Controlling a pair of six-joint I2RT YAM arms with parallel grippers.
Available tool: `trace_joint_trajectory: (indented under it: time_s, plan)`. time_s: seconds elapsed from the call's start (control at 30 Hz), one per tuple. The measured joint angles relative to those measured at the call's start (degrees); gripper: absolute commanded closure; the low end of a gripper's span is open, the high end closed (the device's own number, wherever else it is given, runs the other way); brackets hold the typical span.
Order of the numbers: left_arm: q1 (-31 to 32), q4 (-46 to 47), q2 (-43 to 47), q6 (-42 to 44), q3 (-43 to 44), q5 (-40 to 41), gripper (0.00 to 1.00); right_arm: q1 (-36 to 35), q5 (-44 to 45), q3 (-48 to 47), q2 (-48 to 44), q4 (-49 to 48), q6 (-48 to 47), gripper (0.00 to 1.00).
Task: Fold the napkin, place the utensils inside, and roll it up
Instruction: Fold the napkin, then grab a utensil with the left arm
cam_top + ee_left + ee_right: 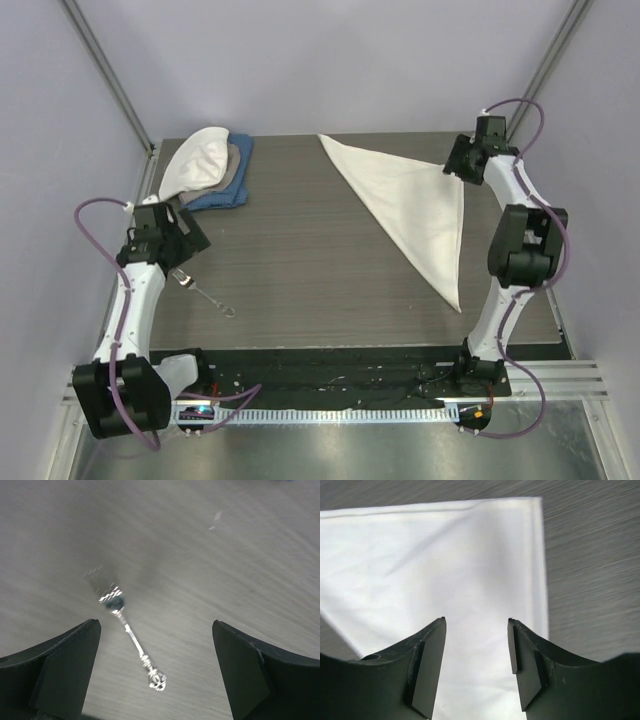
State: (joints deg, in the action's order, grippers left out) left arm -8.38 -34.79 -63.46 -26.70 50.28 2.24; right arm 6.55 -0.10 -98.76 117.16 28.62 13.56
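The cream napkin (pixel 415 205) lies flat on the right half of the table, folded into a triangle with one point toward the near edge. My right gripper (pixel 455 166) hovers over its far right corner. In the right wrist view this gripper (pixel 476 620) is open, with only the flat napkin (pixel 445 565) below the gap. The silver fork (pixel 205 293) lies on the bare table at the left, ring end toward the middle. My left gripper (pixel 183 245) is above the fork's head. In the left wrist view it (pixel 154 625) stands wide open with the fork (pixel 132 640) lying between the fingers, untouched.
A stack of white, tan and blue cloths (pixel 212 170) sits at the far left corner of the dark wood table (pixel 300 250). Grey walls and slanted metal posts (pixel 110 75) close in the sides. The arm bases stand along the near edge.
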Motion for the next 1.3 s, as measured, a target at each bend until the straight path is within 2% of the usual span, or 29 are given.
trace_joint_trajectory:
  time_s: [0.13, 0.27, 0.43, 0.63, 0.9, 1.0, 1.13, 1.2, 1.3]
  plan:
    - [0.0, -2.6, 5.1, -3.7, -6.0, 5.6, 0.01, -2.8, -6.6, 14.0, -14.7, -5.2, 3.0, 0.4]
    - [-0.4, -3.4, 8.7, -8.9, -11.6, 9.4, 0.07, -6.0, -10.4, 21.5, -21.6, -8.7, 4.2, 0.4]
    - [-0.4, -2.0, 6.9, -15.7, -16.6, 9.0, 0.23, -7.3, -13.6, 26.7, -22.2, -10.7, 5.7, 0.4]
    - [-0.4, 2.3, 1.7, -22.3, -19.7, 7.5, 0.34, -9.9, -14.9, 27.6, -22.3, -11.9, 6.6, 0.4]
    - [-0.4, 6.9, -2.3, -24.3, -20.4, 7.2, 0.5, -13.0, -15.7, 27.5, -22.3, -12.4, 6.8, 0.4]
    - [-0.4, 8.7, -4.0, -24.3, -19.7, 7.2, 0.6, -13.3, -15.7, 27.2, -22.3, -12.4, 6.8, 0.41]
    - [-0.4, 10.4, -5.9, -24.4, -19.3, 7.1, 0.87, -13.5, -15.6, 26.9, -22.3, -12.4, 6.8, 0.41]
    - [-0.4, 11.2, -6.6, -24.2, -19.1, 6.8, 0.97, -13.7, -15.6, 26.9, -22.3, -12.4, 6.8, 0.41]
    - [-0.5, 11.6, -7.8, -23.8, -18.4, 6.1, 1.0, -14.2, -15.6, 26.8, -22.3, -12.3, 6.4, 0.41]
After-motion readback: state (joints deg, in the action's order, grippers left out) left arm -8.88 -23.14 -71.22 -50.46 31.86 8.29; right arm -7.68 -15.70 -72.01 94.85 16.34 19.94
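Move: The fork lies on the table under my left hand, its middle about 6 cm back, 3 cm to the right and 13 cm below. Its tines point ahead and to the left. The stack of folded cloths stands roughly 31 cm ahead of my left hand, straight out. From my right hand the middle of the folded white napkin is about 7 cm back and 9 cm to the left, some 11 cm down; the fork is roughly 76 cm left and 30 cm back. I drop my open left hand about 12 cm and back some 7 cm onto the fork, turning about 25 degrees counter-clockwise to line up with it, then ease 3 cm forward while the fingers shut and pinch its neck just behind the tines. Meanwhile my right hand, empty and part-open, retreats from the napkin's far right corner, some 17 cm left and 9 cm back, slightly higher, above the napkin. ##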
